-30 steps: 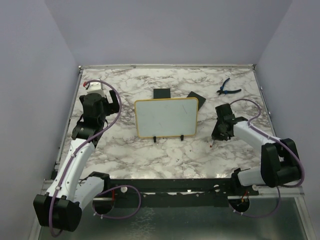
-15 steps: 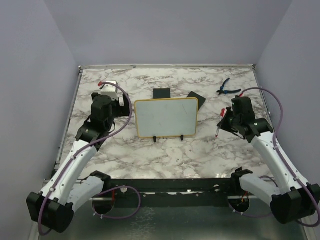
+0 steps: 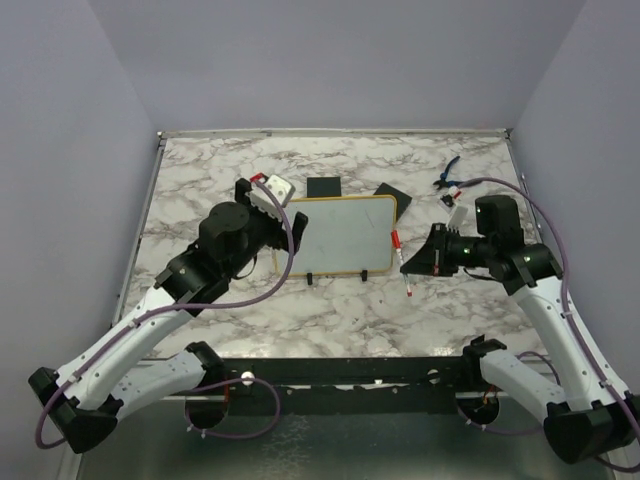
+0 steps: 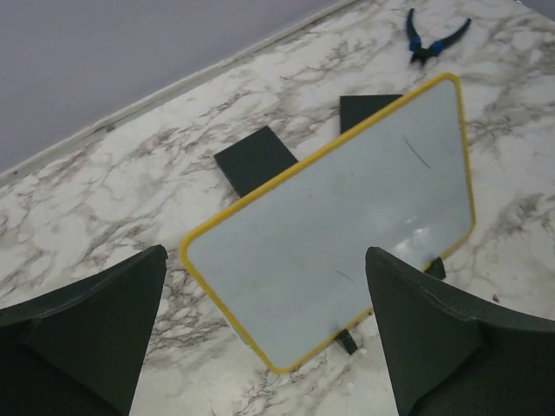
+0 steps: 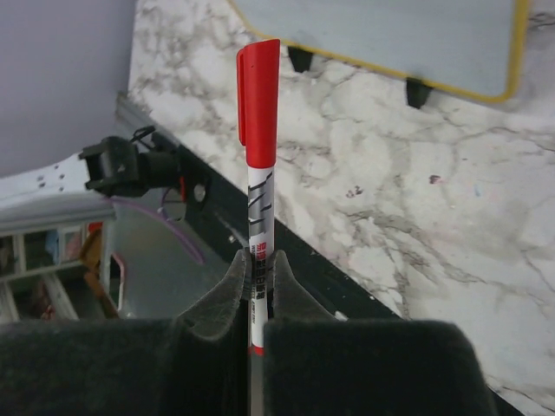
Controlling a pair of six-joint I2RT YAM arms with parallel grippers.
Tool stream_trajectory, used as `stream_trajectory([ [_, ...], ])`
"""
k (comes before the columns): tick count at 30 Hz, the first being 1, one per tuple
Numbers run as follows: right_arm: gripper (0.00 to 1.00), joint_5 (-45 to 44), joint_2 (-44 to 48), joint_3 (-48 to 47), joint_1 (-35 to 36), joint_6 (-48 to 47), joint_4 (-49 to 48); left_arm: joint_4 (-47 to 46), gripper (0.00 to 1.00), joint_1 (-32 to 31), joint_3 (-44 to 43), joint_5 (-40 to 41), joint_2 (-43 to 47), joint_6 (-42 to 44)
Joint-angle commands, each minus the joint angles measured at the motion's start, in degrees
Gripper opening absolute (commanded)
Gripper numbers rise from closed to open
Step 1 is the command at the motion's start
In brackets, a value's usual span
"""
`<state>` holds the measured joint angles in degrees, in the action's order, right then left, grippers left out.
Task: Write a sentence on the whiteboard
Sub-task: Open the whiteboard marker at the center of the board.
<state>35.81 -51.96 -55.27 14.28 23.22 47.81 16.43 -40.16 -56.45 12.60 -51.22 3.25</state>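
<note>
The whiteboard [image 3: 340, 235] stands on two small black feet at the table's middle, yellow-framed. Its white face [image 4: 347, 234] carries only a couple of faint short marks; no sentence shows on it. My left gripper [image 3: 278, 205] hovers over the board's left upper corner, and in the left wrist view it [image 4: 264, 251] is open wide with nothing between the fingers. My right gripper [image 3: 425, 262] is just right of the board, shut [image 5: 259, 260] on a white marker [image 5: 260, 199] with its red cap on. The marker [image 3: 402, 265] hangs off the board's right edge without touching it.
Two black squares [image 3: 323, 187] [image 3: 390, 193] lie on the marble behind the board. Blue-handled pliers [image 3: 455, 178] lie at the back right. A black rail [image 3: 340, 375] runs along the table's near edge.
Both arms have swung in toward the board. The left gripper came from the far left to the board's left corner. The right gripper carried the marker left to the board's right edge.
</note>
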Motion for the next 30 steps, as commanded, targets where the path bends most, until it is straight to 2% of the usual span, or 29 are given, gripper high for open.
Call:
stream_trajectory([
  [1, 0.0, 17.82, -1.73, 0.6, 0.34, -2.76, 2.12, 1.04, 0.99, -7.75, 2.05, -7.58, 0.67, 6.85],
  [6, 0.0, 26.01, -5.89, 5.22, 0.73, -3.01, 1.12, -0.33, 0.99, -20.25, 6.95, -6.29, -0.33, 12.22],
  [11, 0.0, 28.29, -10.9, 7.19, 3.11, -4.7, 1.71, -3.58, 0.99, -30.67, 10.72, -1.82, -1.35, 17.19],
  [18, 0.0, 30.96, -17.49, 6.72, 9.93, -3.64, 0.35, -4.72, 0.99, -42.56, 13.95, 6.73, -5.62, 22.6],
  [22, 0.0, 32.42, -20.73, 5.81, 13.97, -3.71, 0.53, -6.82, 0.99, -45.6, 15.3, 8.93, -5.99, 24.73],
  [24, 0.0, 33.13, -22.12, 5.57, 15.54, -3.5, 0.36, -7.39, 0.95, -46.17, 15.81, 9.08, -5.99, 24.85],
  [30, 0.0, 34.21, -24.61, 4.67, 19.63, -3.4, 0.39, -7.82, 0.7, -48.02, 16.68, 11.14, -6.44, 25.83],
])
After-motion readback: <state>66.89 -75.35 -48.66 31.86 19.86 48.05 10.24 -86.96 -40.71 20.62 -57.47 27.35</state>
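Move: My right hand already pinches the capped marker; its red cap lies about 27 cm to the right of my open left hand, 6 cm back and 7 cm lower. From my right hand, the left gripper is some 10 cm ahead, 29 cm left and 8 cm higher. The whiteboard's centre lies 17 cm ahead, 17 cm left and 20 cm below my right hand; its right clip is 6 cm ahead, 7 cm left and 22 cm below. I swing my wide-open left hand back, right and down, roughly 18, 14 and 13 cm, turning clockwise and rolling its left side up until the fingers straddle the marker's cap, then halt and begin closing. My right hand keeps its pinch and carries the marker some 11 cm back, 8 cm left and a little down, turning counter-clockwise and tipping about 35 degrees to offer the cap. ##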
